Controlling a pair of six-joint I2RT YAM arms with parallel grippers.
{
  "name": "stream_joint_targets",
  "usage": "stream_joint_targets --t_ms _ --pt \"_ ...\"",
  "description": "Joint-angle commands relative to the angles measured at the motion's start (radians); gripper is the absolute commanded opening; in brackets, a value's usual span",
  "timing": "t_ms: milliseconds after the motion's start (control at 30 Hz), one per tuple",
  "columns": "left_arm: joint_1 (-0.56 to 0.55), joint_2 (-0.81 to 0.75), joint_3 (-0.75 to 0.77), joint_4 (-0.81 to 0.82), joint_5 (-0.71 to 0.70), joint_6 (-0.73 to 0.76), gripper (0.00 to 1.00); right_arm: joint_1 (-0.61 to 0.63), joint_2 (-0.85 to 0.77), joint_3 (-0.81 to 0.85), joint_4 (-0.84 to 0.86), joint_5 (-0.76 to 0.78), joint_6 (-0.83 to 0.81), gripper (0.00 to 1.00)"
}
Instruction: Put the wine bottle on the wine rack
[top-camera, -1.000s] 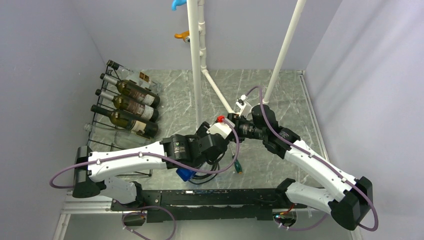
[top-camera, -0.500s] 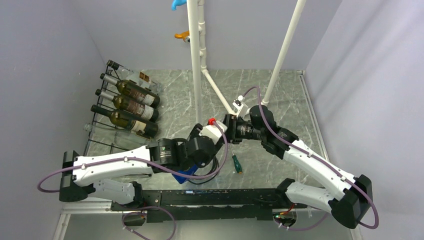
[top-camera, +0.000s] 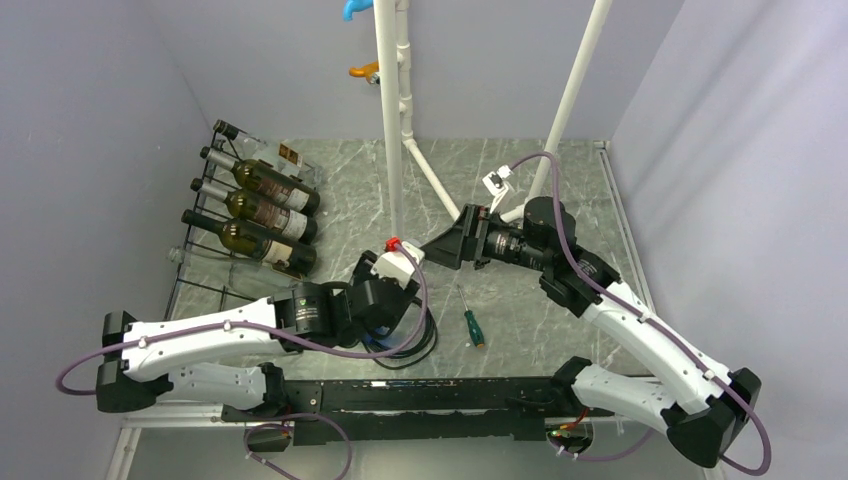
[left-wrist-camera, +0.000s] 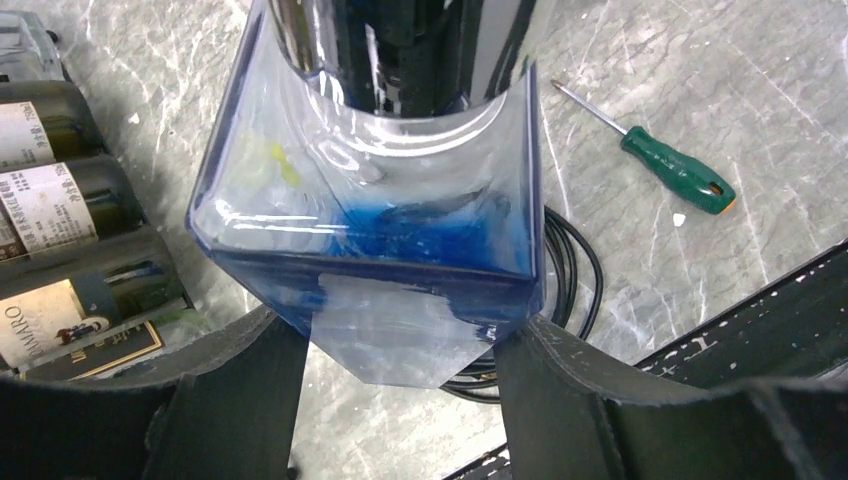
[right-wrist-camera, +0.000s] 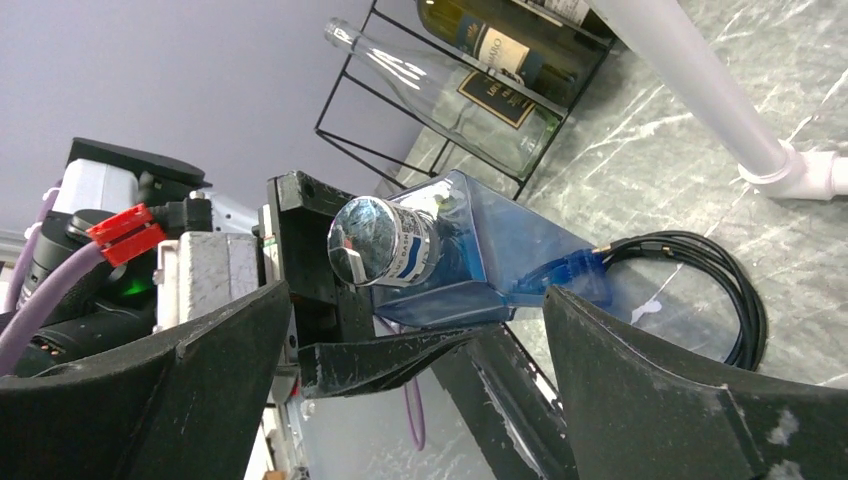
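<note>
The wine bottle (left-wrist-camera: 380, 200) is a blue-tinted, square-sided glass bottle with a silver cap (right-wrist-camera: 385, 240). My left gripper (left-wrist-camera: 395, 335) is shut on its lower body, above the marble floor and close to the rack. From above only a sliver of the bottle (top-camera: 376, 346) shows under the left wrist. My right gripper (top-camera: 445, 248) stands open to the right of it, its fingers (right-wrist-camera: 230, 350) apart from the bottle, and the cap points toward it. The black wire wine rack (top-camera: 215, 270) sits at the left wall and holds several dark bottles (top-camera: 265, 215) and a clear one (right-wrist-camera: 440, 95).
A green-handled screwdriver (top-camera: 472, 328) lies on the floor between the arms. Under the left wrist lies a coiled black cable (top-camera: 418, 338). The white pipe frame (top-camera: 390, 120) rises just behind both grippers. Walls close in on the left and right.
My right gripper has opened, let go of the bottle's top and pulled back to the right. The left arm has drawn the bottle left and toward the near edge.
</note>
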Motion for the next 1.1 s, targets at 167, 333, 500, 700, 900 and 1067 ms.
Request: stream_joint_targets --t_ms 167,333,500,700,900,1067 --pt "0.0 -0.146 0.061 -0.069 -0.186 -0.073 0.0 -0.001 -0.056 0.064 -0.025 0.078 -0.03 1.0" --pt "0.028 -0.251 0.079 -0.131 -0.217 -0.134 0.0 -0.001 -0.084 0.03 0.027 0.106 -0.008 1.0" --pt "0.077 -0.348 0.109 -0.248 -0.243 -0.243 0.0 -0.001 -0.069 0.017 0.033 0.108 0.009 1.0" --pt "0.091 -0.455 0.104 -0.427 -0.335 -0.395 0.0 -0.001 -0.051 -0.002 0.059 0.094 0.035 1.0" --pt "0.091 -0.568 0.047 -0.569 -0.423 -0.578 0.0 -0.001 -0.038 -0.011 0.076 0.088 0.045 1.0" --pt "0.091 -0.623 0.001 -0.642 -0.496 -0.717 0.0 -0.001 -0.024 -0.017 0.091 0.077 0.053 1.0"
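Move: The left hand holds the blue bottle; the free near slot of the wine rack lies about 28 cm to its left, 2 cm back and 14 cm lower. The clear bottle on the rack is some 28 cm left and 4 cm ahead, also well below. The cable coil sits about 5 cm back, straight below otherwise. From the empty right hand, the free slot is roughly 35 cm left, 4 cm back and 24 cm down. Left hand keeps its grip, carrying the blue bottle 22 cm left towards the rack, rising, turning counter-clockwise some 30 degrees. ##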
